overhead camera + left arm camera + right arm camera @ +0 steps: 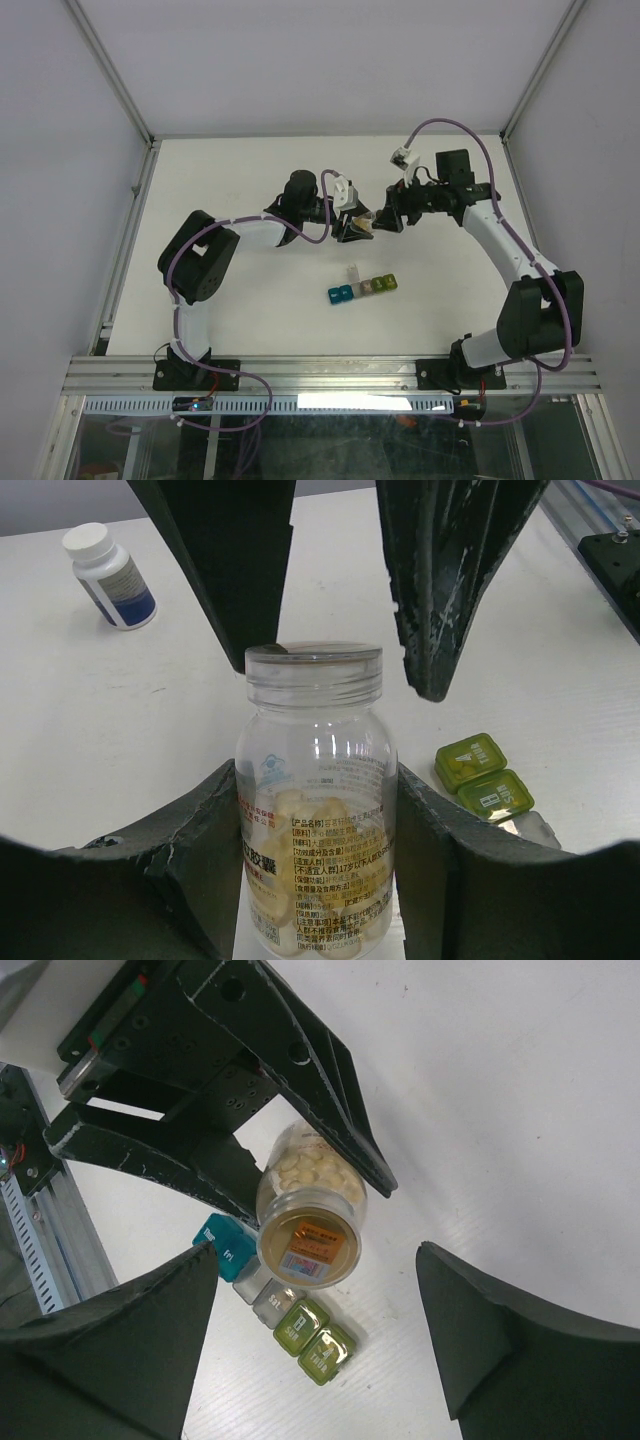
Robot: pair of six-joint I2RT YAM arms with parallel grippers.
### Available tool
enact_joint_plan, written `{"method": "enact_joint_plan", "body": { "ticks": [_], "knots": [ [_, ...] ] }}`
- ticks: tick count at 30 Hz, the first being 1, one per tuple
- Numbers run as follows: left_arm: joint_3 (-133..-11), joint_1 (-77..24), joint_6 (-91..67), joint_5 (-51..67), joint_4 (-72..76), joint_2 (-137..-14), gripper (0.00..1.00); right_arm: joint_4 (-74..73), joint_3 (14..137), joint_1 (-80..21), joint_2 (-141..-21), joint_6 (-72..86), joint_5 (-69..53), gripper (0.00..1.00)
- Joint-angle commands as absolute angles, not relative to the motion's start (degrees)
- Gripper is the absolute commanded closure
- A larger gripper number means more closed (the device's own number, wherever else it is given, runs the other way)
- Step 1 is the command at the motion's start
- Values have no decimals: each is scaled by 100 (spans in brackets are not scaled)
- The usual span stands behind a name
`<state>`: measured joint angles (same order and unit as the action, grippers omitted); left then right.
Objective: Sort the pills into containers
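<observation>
A clear round bottle of pale pills lies sideways above the table, my left gripper shut on its body. Its capped end, with an orange label, faces my right gripper. That gripper is open, one finger on each side of the cap with a gap on one side only, as the left wrist view confirms. In the top view the two grippers meet at mid-table, left and right. The containers are a strip of blue, teal, grey and green cells lying below the bottle.
A white-capped white bottle stands on the table beyond the held bottle. Two green cells with closed lids show yellow pieces inside. One grey cell's lid stands up. Metal frame rails line the table's near edge.
</observation>
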<state>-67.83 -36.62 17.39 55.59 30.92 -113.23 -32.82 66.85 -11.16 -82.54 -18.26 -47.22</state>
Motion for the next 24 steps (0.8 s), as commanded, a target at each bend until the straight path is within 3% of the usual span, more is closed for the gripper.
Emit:
{"method": "enact_joint_plan", "body": {
  "ticks": [1,10,13,19,24],
  "knots": [
    [-6851,-3611,1811,5633,3363,-11114,100,-3181,6859,-1210,-8333,-1750,-4600,37],
    [-6855,-3612,1810,5634,3349,-11118,100,-3294,6934,-1239,-8284,-2058,-4612,72],
    [-6855,-3612,1811,5637,3349,-11118,100,-3387,6986,-1239,-8307,-2470,-4853,79],
    [-6847,-3610,1818,5658,3349,-11106,100,-4557,7432,-1321,-8424,-5458,-5771,88],
    [-6829,-3612,1823,5660,3349,-11101,100,-6054,7937,-1332,-8685,-8656,-5814,86]
  ]
}}
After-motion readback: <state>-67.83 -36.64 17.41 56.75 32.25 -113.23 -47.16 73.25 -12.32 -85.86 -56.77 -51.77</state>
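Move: The lid of the clear pill bottle sits almost between my open right fingers, only about 1 cm farther left and 1 cm below; the bottle's body slants off some 5 cm left and 4 cm down. The pill organizer lies about 11 cm back, 5 cm left and 17 cm below, the white bottle roughly 13 cm ahead, 19 cm right and 15 cm below. From my left hand, which grips the body, the lid is about 4 cm right, 4 cm up and 1 cm ahead. I ease my right hand about 1 cm down onto the lid and close its fingers until both pads pinch the rim. After a brief hold I twist the wrist some 30 degrees counter-clockwise, as seen facing the lid's top, the hand coming back up about 1 cm as it turns. My left hand keeps its grip on the body and stays almost still against the twist. ##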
